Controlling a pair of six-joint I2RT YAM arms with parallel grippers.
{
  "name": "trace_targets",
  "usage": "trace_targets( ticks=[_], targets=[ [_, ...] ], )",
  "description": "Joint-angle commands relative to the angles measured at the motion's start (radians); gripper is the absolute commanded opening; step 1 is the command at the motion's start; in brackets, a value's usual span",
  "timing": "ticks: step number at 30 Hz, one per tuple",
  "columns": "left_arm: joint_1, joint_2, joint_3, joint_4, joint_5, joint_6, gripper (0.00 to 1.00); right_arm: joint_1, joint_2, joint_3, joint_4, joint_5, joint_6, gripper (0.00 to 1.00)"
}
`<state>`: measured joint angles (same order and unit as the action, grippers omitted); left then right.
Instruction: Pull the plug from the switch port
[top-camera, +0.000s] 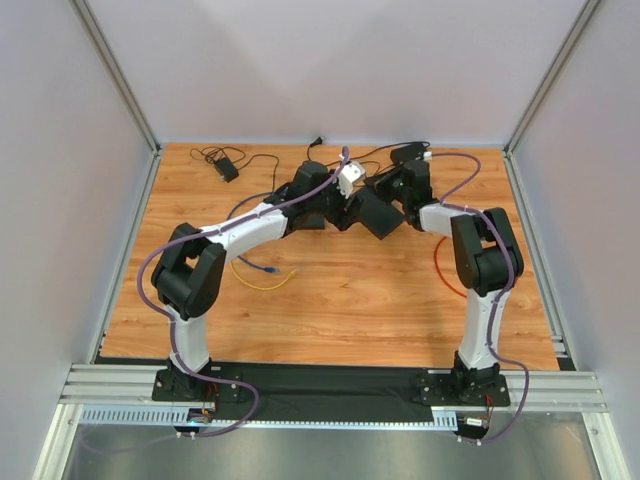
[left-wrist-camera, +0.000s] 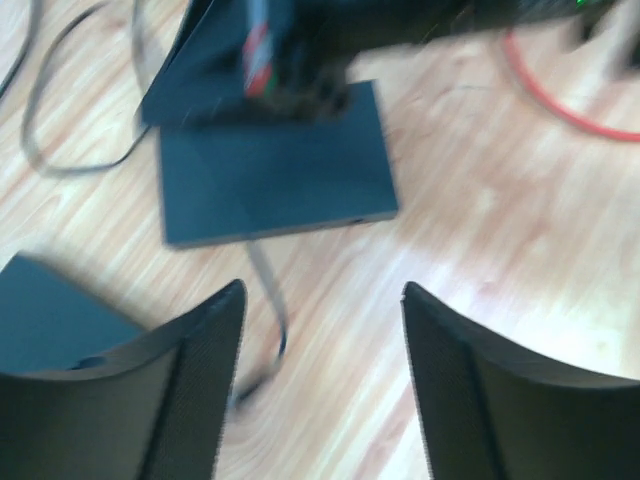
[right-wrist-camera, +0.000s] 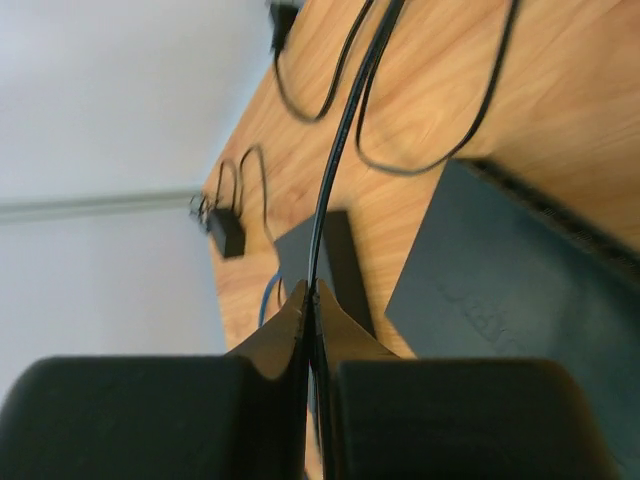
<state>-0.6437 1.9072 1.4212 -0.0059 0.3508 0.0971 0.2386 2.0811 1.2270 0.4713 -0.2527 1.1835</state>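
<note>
The black flat switch (left-wrist-camera: 270, 175) lies on the wooden table just beyond my left gripper (left-wrist-camera: 323, 290), which hangs open above bare wood. A thin grey cable (left-wrist-camera: 268, 300) runs from the switch past the left finger (left-wrist-camera: 190, 370); its end is blurred. My right gripper (right-wrist-camera: 313, 292) is shut on a thin black cable (right-wrist-camera: 335, 150) that runs up and away from the fingertips. The switch (right-wrist-camera: 520, 300) lies to that gripper's right. In the top view both arms meet over the switch (top-camera: 376, 213) at the back middle. The plug cannot be made out.
A second dark box (left-wrist-camera: 50, 320) lies at the lower left of the left wrist view. A black power adapter (top-camera: 226, 170) with its cord sits at the back left. Yellow (top-camera: 268, 283) and orange (top-camera: 440, 268) cables lie on the wood. Walls enclose three sides.
</note>
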Motion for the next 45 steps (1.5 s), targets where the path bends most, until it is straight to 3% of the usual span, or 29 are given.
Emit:
trace_targets(
  ticks=[1,2,3,10,18,23,36,45],
  targets=[
    [0.019,-0.069,-0.042,0.081,-0.146,0.015,0.76,-0.038,-0.121,0.090,-0.245,0.250,-0.102,0.00],
    [0.027,-0.079,-0.062,0.101,-0.163,0.009,0.82,-0.042,-0.147,0.101,-0.275,0.323,-0.113,0.00],
    [0.042,-0.092,-0.086,0.151,-0.176,-0.002,0.99,-0.047,-0.157,0.111,-0.316,0.410,-0.130,0.00],
    [0.076,-0.201,-0.312,0.375,-0.343,-0.030,1.00,-0.105,-0.283,0.054,-0.381,0.774,-0.332,0.00],
    [0.078,-0.116,-0.240,0.328,-0.346,-0.091,1.00,-0.215,-0.337,-0.008,-0.466,1.007,-0.484,0.00],
    [0.076,-0.122,-0.249,0.323,-0.348,-0.094,1.00,-0.263,-0.253,0.107,-0.679,1.066,-0.492,0.00],
    [0.076,-0.102,-0.237,0.319,-0.260,-0.116,1.00,-0.295,-0.153,0.174,-0.878,1.106,-0.418,0.17],
    [0.076,-0.066,-0.183,0.267,-0.219,-0.123,1.00,-0.302,-0.167,0.172,-0.869,1.054,-0.458,0.44]
  ],
)
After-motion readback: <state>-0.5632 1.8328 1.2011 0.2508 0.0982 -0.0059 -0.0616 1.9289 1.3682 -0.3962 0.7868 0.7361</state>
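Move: The right gripper, already shut on the thin black power lead, has clear table some 34 cm to its right and 9 cm back, about 7 cm below, as its goal; a red plug lies about 19 cm right and 11 cm back, the switch 6 cm back and 1 cm right, the power adapter 8 cm ahead and 8 cm right. From the left hand, the freed power plug hangs about 4 cm ahead, level sideways and 4 cm below. Swing the right gripper about 35 cm to the right, keeping its pinch on the black lead, arcing up some 8 cm away from the switch, then drawing back and sinking while the wrist turns clockwise until the fingers point right and down; part the fingers over the clear table to let the lead go. Bring the left gripper, already open, about 7 cm left and a little forward, opening it fully, away from the switch. ##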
